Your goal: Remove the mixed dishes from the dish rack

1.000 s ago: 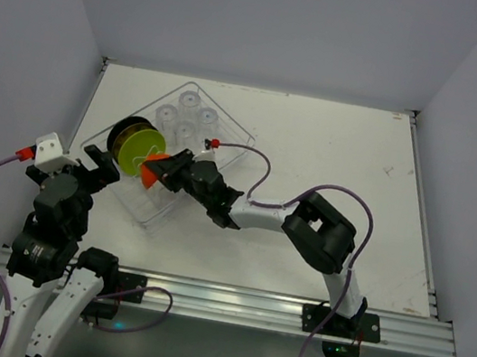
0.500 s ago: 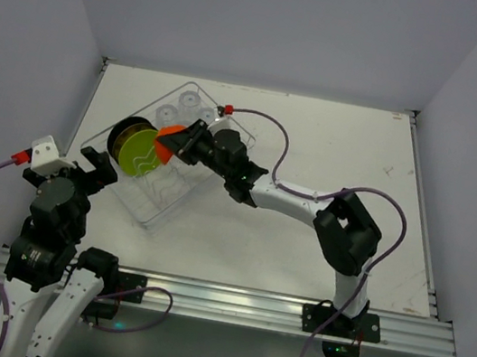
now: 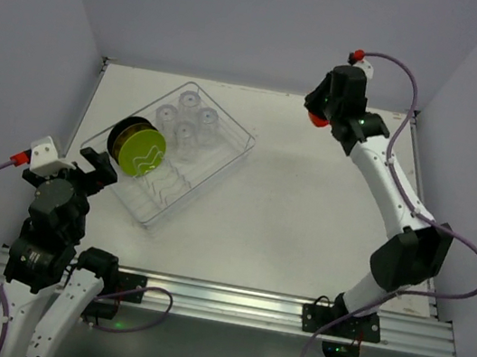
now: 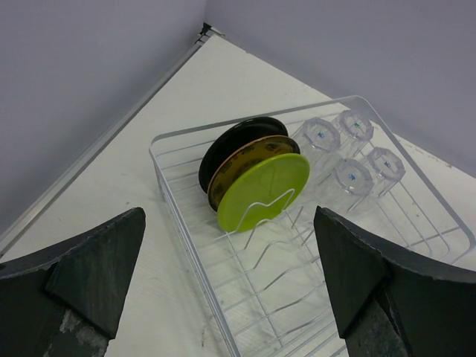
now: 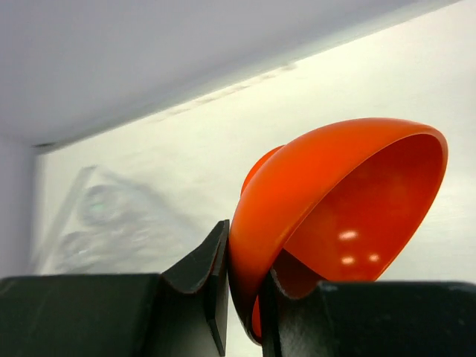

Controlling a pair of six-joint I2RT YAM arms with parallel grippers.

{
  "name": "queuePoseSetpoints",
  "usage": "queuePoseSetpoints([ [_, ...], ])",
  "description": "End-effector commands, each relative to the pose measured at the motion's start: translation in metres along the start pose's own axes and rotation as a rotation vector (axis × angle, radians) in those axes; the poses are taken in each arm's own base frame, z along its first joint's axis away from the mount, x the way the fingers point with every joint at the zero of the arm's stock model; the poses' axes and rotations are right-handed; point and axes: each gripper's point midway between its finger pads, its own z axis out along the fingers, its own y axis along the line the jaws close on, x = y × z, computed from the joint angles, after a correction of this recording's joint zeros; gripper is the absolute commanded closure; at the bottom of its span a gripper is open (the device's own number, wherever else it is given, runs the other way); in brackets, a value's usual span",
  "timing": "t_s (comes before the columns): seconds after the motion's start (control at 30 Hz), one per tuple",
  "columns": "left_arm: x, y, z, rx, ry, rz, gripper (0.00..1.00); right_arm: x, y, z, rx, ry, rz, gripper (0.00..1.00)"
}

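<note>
The dish rack (image 3: 211, 177) lies at the table's left, a silver wire basket. Upright in its tines stand a yellow-green plate (image 3: 142, 153) and dark plates behind it. Several clear tumblers (image 3: 189, 120) sit at its far end. My right gripper (image 3: 328, 111) is raised over the far right of the table, shut on the rim of the orange bowl (image 3: 319, 119). In the right wrist view the bowl (image 5: 342, 216) is clamped on its wall by that gripper (image 5: 248, 256). My left gripper (image 3: 94, 164) hangs open beside the rack's near left corner. The left wrist view shows this gripper (image 4: 229, 223) wide open above the rack (image 4: 197, 271), facing the plate (image 4: 264, 190) and tumblers (image 4: 349, 149).
Grey walls close in the table on the left, back and right. A metal rail (image 3: 227, 300) runs along the near edge, carrying both arm bases. White tabletop (image 3: 324, 211) stretches to the right of the rack.
My right arm has lifted the orange bowl out of the rack and swung it to the far right, up near the back wall. The left arm has stayed put.
</note>
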Motion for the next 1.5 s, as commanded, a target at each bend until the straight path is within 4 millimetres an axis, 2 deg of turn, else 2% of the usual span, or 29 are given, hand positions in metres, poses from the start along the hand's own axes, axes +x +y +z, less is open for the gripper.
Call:
queuePoseSetpoints([
  [0.0, -0.002, -0.006, 0.003, 0.028, -0.022, 0.001, 0.00, 0.052, -0.104, 0.019, 0.426, 0.331, -0.378, 1.00],
  [0.03, -0.001, -0.007, 0.003, 0.033, -0.020, 0.005, 0.00, 0.052, -0.111, 0.023, 0.473, 0.359, -0.414, 1.00],
  [0.07, -0.001, -0.008, 0.004, 0.036, -0.018, 0.006, 0.00, 0.040, -0.108, 0.026, 0.486, 0.355, -0.451, 1.00],
  [0.1, 0.000, -0.009, 0.004, 0.038, -0.013, 0.011, 0.00, 0.045, -0.120, 0.028, 0.533, 0.387, -0.499, 1.00],
  [0.13, 0.000, -0.009, 0.005, 0.041, -0.010, 0.010, 0.00, 0.054, -0.129, 0.041, 0.553, 0.427, -0.552, 1.00],
  [0.2, 0.001, -0.010, 0.005, 0.041, -0.008, 0.012, 0.00, 0.066, -0.140, 0.048, 0.577, 0.486, -0.609, 1.00],
  [0.23, 0.001, -0.010, 0.005, 0.042, -0.009, 0.012, 0.00, 0.077, -0.147, 0.062, 0.588, 0.521, -0.629, 1.00],
  [0.3, 0.000, -0.010, 0.004, 0.045, -0.013, 0.009, 0.00, 0.094, -0.154, 0.069, 0.596, 0.589, -0.688, 1.00],
  [0.33, 0.000, -0.010, 0.003, 0.048, -0.012, 0.009, 0.00, 0.105, -0.165, 0.077, 0.631, 0.626, -0.757, 1.00],
  [0.47, 0.000, -0.011, 0.003, 0.054, -0.014, 0.006, 0.00, 0.134, -0.185, 0.081, 0.648, 0.734, -0.848, 1.00],
  [0.67, 0.003, -0.012, 0.005, 0.053, -0.004, 0.015, 0.00, 0.155, -0.195, 0.084, 0.661, 0.796, -0.948, 0.98],
  [0.77, 0.003, -0.013, 0.005, 0.054, -0.002, 0.016, 0.00, 0.158, -0.195, 0.084, 0.676, 0.799, -0.978, 0.82],
  [0.8, 0.003, -0.013, 0.006, 0.055, 0.000, 0.017, 0.00, 0.156, -0.193, 0.083, 0.674, 0.792, -0.978, 0.70],
  [0.9, 0.004, -0.014, 0.007, 0.053, 0.007, 0.025, 0.00, 0.150, -0.180, 0.080, 0.651, 0.751, -0.953, 0.61],
  [0.97, 0.006, -0.014, 0.008, 0.051, 0.016, 0.032, 0.00, 0.147, -0.173, 0.076, 0.642, 0.733, -0.938, 0.59],
  [1.1, 0.011, -0.022, 0.013, 0.075, 0.045, 0.062, 0.00, 0.128, -0.156, 0.059, 0.615, 0.685, -0.883, 0.51],
  [1.17, 0.015, -0.027, 0.019, 0.078, 0.080, 0.090, 0.00, 0.109, -0.143, 0.039, 0.594, 0.634, -0.837, 0.46],
  [1.2, 0.008, -0.032, 0.019, 0.088, 0.082, 0.104, 0.00, 0.102, -0.136, 0.033, 0.569, 0.600, -0.813, 0.45],
  [1.23, 0.008, -0.029, 0.019, 0.066, 0.113, 0.140, 0.00, 0.108, -0.137, 0.022, 0.546, 0.621, -0.792, 0.41],
  [1.27, -0.006, -0.030, 0.024, 0.020, 0.123, 0.162, 0.00, 0.081, -0.117, 0.004, 0.490, 0.521, -0.747, 0.32],
  [1.3, -0.007, -0.030, 0.026, 0.001, 0.146, 0.178, 0.00, 0.074, -0.111, -0.007, 0.461, 0.486, -0.719, 0.12],
  [1.33, -0.005, -0.034, 0.028, 0.007, 0.173, 0.200, 0.00, 0.080, -0.117, -0.020, 0.452, 0.490, -0.695, 0.04],
  [1.37, 0.002, -0.043, 0.038, 0.021, 0.216, 0.235, 0.00, 0.055, -0.094, -0.043, 0.363, 0.379, -0.639, 0.01],
  [1.4, 0.004, -0.054, 0.042, 0.074, 0.243, 0.278, 0.00, 0.050, -0.088, -0.055, 0.323, 0.343, -0.614, 0.01],
  [1.43, 0.008, -0.059, 0.048, 0.089, 0.267, 0.319, 0.00, 0.062, -0.094, -0.066, 0.298, 0.353, -0.599, 0.01],
  [1.47, 0.026, -0.063, 0.063, 0.077, 0.344, 0.387, 0.00, 0.041, -0.069, -0.091, 0.174, 0.238, -0.548, 0.01],
])
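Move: The right hand holds the orange bowl high over the far right of the table; the bare spot for the bowl lies about 29 cm below, some 10 cm to its right and 2 cm ahead. The dish rack's middle is roughly 35 cm to its left and 3 cm back, some 28 cm below. From the left hand the green plate stands about 20 cm ahead, 5 cm right and 21 cm down, with the black plate 4 cm beyond it and 5 cm left of it. Down goes the right hand, fast, about 27 cm and some 7 cm to the right, rolling the wrist over until the fingers point steeply at the table; it pauses, opens, lets go of the bowl's rim, then rises back towards the base, partly tilting up again. Late on, the open left hand starts forward about 6 cm, slightly right and tipping down, towards the plates. ##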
